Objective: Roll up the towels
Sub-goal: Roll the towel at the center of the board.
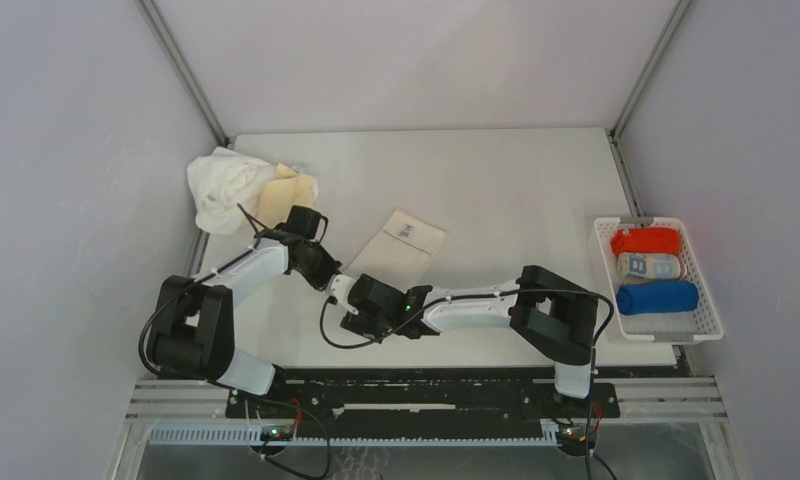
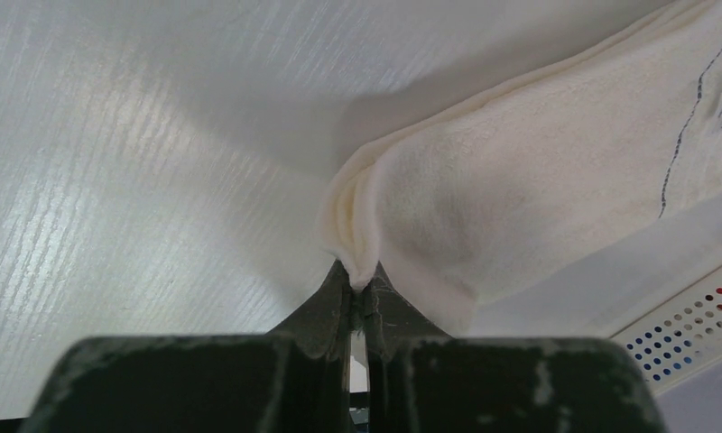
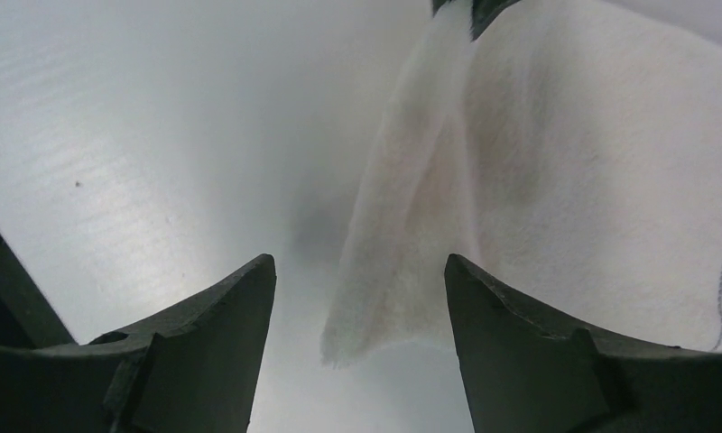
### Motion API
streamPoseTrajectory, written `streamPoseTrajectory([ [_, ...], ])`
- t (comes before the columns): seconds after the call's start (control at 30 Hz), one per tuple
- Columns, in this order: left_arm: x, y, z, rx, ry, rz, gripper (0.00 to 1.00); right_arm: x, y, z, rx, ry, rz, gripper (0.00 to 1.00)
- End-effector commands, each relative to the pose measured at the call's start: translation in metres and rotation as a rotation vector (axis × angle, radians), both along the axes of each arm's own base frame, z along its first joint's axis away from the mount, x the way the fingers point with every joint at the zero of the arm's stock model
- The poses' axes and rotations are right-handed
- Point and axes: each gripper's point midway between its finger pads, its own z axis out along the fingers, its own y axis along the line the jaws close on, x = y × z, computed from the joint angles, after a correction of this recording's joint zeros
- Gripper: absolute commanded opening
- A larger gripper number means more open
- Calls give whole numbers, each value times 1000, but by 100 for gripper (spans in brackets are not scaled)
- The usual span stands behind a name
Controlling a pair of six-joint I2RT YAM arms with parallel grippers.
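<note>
A cream towel (image 1: 404,243) lies flat mid-table, a label near its far end. My left gripper (image 1: 328,278) is shut on its near-left corner; in the left wrist view the jaws (image 2: 359,281) pinch a fold of the cream towel (image 2: 538,180) and hold it up. My right gripper (image 1: 354,312) is just beside it, open. In the right wrist view a loose corner of the cream towel (image 3: 493,171) hangs ahead of and between the spread fingers of that gripper (image 3: 357,263), touching neither. A white towel (image 1: 221,185) and a pale yellow towel (image 1: 282,194) are heaped at the far left.
A white slatted basket (image 1: 668,326) stands at the table's right edge. It holds a red roll (image 1: 646,240), a light-blue patterned roll (image 1: 648,266) and a royal blue roll (image 1: 656,297). The basket's perforated wall (image 2: 700,329) shows in the left wrist view.
</note>
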Motion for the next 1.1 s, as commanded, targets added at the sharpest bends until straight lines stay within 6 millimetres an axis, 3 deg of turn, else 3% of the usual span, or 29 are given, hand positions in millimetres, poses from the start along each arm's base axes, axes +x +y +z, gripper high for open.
streamPoseTrajectory([
  [0.0,-1,-2,3,-19,-46,-14,3,-14,1,1,-12,59,7,69],
  [0.3,-20,4,-11,-11,-25,-5,2,-33,-3,-16,-55,109,1,64],
  [0.63,-19,8,-4,6,-44,-3,3,-38,-13,-24,-67,257,-25,56],
  [0.87,-17,7,-4,7,-36,-9,2,-30,-19,-32,-89,285,-57,53],
  [1.07,-13,7,0,15,-41,-11,3,-34,-28,-45,-147,339,-54,41],
])
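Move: Between and below the open right fingers lies the light towel's near right corner, about 3 cm back, 2 cm right and 3 cm down. From the right hand, the left gripper sits roughly 6 cm ahead, 8 cm left and level, and the towel's printed label some 18 cm ahead, 7 cm right. From the left hand, already pinching the near left corner, that right corner is about 9 cm back, 10 cm right; the yellow cloth lies 18 cm ahead, 10 cm left. Drawing back about 3 cm and sinking 2 cm, the right hand comes down around the towel's near right corner, then eases forward slightly, tipping some 15 degrees as its fingers partly close from either side, one tip meeting the cloth. The left hand keeps its pinch and pulls its corner back about 2.5 cm, dipping 2 cm before rising 1 cm. ##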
